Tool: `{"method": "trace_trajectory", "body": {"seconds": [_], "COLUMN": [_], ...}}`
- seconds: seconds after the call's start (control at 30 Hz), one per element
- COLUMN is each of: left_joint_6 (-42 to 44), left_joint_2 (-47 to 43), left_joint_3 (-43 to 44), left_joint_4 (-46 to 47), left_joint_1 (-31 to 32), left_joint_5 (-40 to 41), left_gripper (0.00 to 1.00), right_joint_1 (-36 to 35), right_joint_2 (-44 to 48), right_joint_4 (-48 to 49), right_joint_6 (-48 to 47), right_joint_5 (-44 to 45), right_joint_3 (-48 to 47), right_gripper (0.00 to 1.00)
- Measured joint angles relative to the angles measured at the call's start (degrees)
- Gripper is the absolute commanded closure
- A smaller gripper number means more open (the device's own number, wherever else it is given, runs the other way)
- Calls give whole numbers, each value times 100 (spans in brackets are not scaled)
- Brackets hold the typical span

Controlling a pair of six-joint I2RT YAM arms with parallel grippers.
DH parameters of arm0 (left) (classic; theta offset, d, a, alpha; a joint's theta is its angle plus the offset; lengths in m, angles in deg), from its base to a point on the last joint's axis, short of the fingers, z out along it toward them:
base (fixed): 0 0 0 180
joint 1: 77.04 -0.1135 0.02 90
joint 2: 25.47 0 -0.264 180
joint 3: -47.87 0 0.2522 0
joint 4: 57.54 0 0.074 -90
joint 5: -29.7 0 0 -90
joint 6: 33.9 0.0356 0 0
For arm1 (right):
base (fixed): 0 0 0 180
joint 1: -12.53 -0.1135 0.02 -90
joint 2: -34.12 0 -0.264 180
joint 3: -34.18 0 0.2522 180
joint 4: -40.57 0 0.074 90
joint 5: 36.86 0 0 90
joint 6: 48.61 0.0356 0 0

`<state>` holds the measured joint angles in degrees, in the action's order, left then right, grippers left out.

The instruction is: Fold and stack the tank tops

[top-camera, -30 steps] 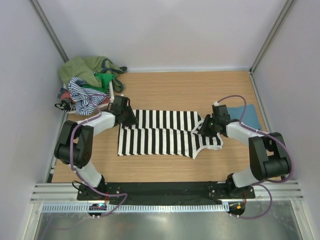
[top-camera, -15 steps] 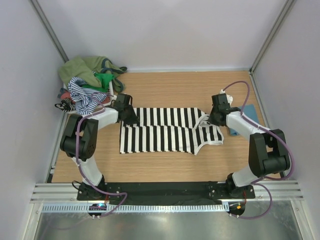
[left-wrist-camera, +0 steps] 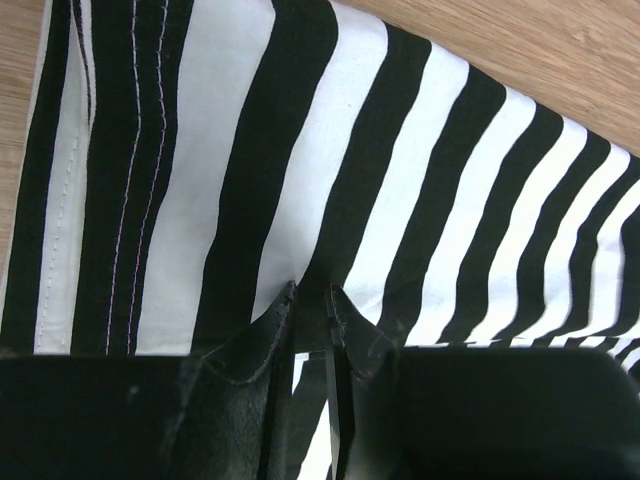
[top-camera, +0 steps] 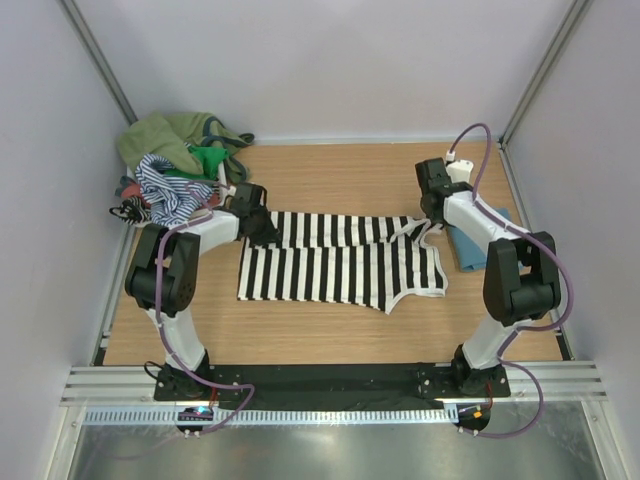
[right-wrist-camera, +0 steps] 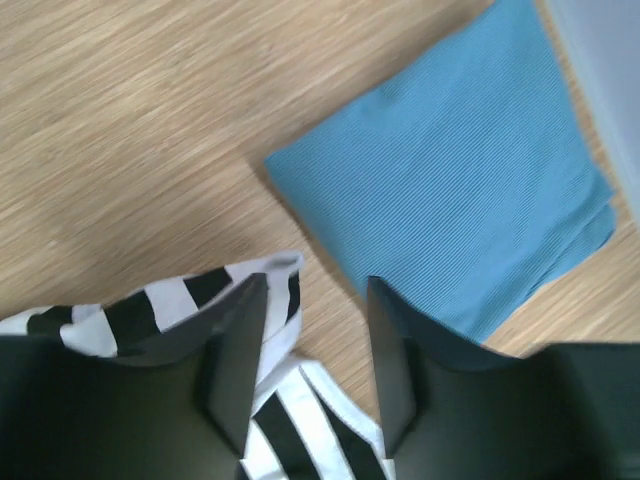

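Note:
The black-and-white striped tank top (top-camera: 340,272) lies spread across the middle of the table, its far edge folded into a narrow band. My left gripper (top-camera: 262,228) sits at the top's far left corner. In the left wrist view its jaws (left-wrist-camera: 312,295) are shut on a pinch of the striped cloth (left-wrist-camera: 400,180). My right gripper (top-camera: 430,215) hovers over the straps at the right end and stands open (right-wrist-camera: 315,285), with a striped strap (right-wrist-camera: 150,305) lying under its left finger. The folded teal-blue tank top (top-camera: 468,245) (right-wrist-camera: 470,190) lies just right of it.
A heap of olive, green and thin-striped tops (top-camera: 175,165) fills the far left corner. White walls with metal posts close in the table on three sides. Bare wood (top-camera: 340,175) shows behind the striped top.
The right gripper moved toward the far side, drawing the striped top's far edge with it. The right gripper pinched the strap end, carried it farther back and right, then opened.

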<state>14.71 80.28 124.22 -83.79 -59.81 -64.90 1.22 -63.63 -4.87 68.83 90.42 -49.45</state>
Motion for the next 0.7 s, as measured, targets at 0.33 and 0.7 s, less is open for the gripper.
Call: {"method": "trace_trajectory", "body": {"seconds": [0.33,0.7], "left_joint_6": [37,66], "left_joint_2": [7,0], "left_joint_3": [13,13], "left_joint_4": [-15,-17], "left_joint_1": [0,2], "left_joint_5": [4,0], "left_gripper": [82,81], "right_joint_1": [7,234], "right_joint_2": [4,855], "right_joint_4": [262,997], "right_joint_6": [-37,245], "right_joint_5": [-433,-2647], "right_joint_3": [24,1316], "right_gripper": [48,30]}}
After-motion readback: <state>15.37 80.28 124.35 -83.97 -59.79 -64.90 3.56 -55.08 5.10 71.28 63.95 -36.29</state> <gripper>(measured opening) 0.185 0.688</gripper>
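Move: The tank top's neck fold lies about 5 cm left of the open right hand, 2 cm ahead and 8 cm below. At that same level, the loose strap tip is some 3 cm ahead and 3 cm right of this hand, and the folded blue top about 13 cm right and 1 cm ahead. From the left hand, down on the hem end, the neck fold is roughly 33 cm right, 1 cm ahead, about level. Over the striped tank top's neck fold swings the right hand: a brief hover, then about 6 cm left while easing some 2 cm back and 3 cm down, away from the blue top. Its fingertips turn in from pointing out right to nearly straight down and forward, about 25 degrees, as the fingers open wide. The left hand stays still, its fingertips on the cloth near the hem. ##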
